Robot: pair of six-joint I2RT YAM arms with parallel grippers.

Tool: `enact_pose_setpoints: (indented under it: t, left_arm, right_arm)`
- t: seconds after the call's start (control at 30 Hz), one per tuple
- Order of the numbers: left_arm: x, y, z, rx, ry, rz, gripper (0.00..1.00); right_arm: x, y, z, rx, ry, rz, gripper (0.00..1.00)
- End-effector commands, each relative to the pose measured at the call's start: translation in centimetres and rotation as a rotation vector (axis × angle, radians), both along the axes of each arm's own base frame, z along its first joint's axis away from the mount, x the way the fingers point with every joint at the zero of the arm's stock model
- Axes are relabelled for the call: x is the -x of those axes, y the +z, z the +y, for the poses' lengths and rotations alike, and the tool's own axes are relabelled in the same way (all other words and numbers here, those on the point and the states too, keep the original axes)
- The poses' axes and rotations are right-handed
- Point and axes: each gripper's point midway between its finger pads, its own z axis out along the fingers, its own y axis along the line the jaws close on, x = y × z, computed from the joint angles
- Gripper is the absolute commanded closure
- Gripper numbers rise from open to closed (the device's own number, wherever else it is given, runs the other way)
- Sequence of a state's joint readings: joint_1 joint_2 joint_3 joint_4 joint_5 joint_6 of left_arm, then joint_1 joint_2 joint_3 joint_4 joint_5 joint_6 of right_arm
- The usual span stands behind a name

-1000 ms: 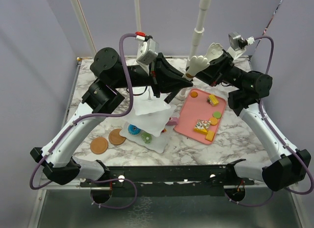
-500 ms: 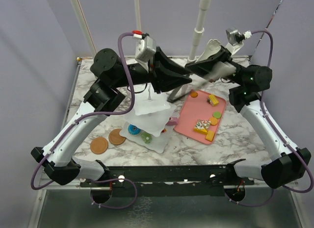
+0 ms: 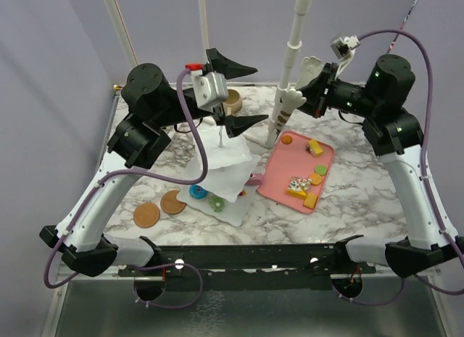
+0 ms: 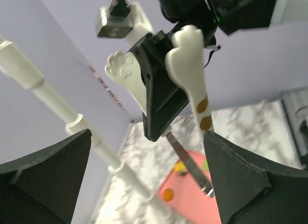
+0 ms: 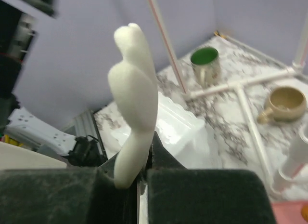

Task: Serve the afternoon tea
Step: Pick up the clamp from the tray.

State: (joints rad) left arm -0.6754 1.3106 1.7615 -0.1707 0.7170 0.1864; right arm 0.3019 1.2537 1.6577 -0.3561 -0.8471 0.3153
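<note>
The white three-tier stand [image 3: 226,172] is at table centre, a blue donut [image 3: 196,190] and a green pastry [image 3: 216,202] on its bottom plate. My left gripper [image 3: 243,93] hangs open above the stand, nothing between its wide-spread fingers [image 4: 48,178]. The tan mug [image 3: 232,99] shows behind it. My right gripper [image 3: 313,90] is shut on metal tongs with white cat-paw handles [image 3: 291,99], held in the air over the table's back. The left wrist view faces those tongs [image 4: 190,55]. In the right wrist view the paw handle [image 5: 132,89] rises from my shut gripper [image 5: 144,171], with the green-lined mug [image 5: 204,60] and tan mug [image 5: 287,102] beyond.
A pink tray [image 3: 279,179] with several small pastries lies right of the stand. Two brown round coasters [image 3: 146,214] sit at the front left. A white pole [image 3: 291,47] stands at the back, with white pipes [image 5: 240,84] along the table there.
My left gripper has opened and drawn back left from the tongs. The right arm has turned and dipped slightly with the tongs in its grip.
</note>
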Motion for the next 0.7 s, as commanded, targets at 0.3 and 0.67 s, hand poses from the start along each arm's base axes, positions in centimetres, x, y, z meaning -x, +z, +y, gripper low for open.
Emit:
enact_pose_setpoints:
  t: [0.3, 0.67]
  left_arm:
    - [-0.4, -7.1, 2.4, -0.458, 0.118, -1.053, 0.01]
    - [3.7, -14.8, -3.5, -0.791, -0.192, -1.343, 0.02]
  right_arm:
    - [-4.8, -10.2, -2.3, 0.361, -0.296, 0.346, 0.99]
    - [-2.2, -12.4, -3.1, 0.585, -0.441, 0.338, 0.99]
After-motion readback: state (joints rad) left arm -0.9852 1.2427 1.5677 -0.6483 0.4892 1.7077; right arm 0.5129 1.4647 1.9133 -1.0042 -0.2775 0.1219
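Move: The clamp is already held in the right hand's shut fingers, paw ends up; its bent metal end lies some 5 cm to the right of the empty left hand, about 5 cm back and 8 cm lower, and from the right hand roughly 8 cm back, 4 cm left and 3 cm lower. The cake stand sits some 9 cm ahead and 11 cm left of the left hand, 40 cm below. The pink tray lies about 7 cm right of the right hand, level with it, 45 cm down. The left hand, fingers wide open and still pointing right, sinks about 12 cm while rolling some 70 degrees clockwise as seen along its fingers, first drifting slightly forward and left, then swinging back and right towards the clamp's bent metal end, with no contact to be seen. The right hand keeps its shut grip on the clamp and lowers it about as far, pushing forward first and then easing partly back, as its fingers dip and turn clockwise. ##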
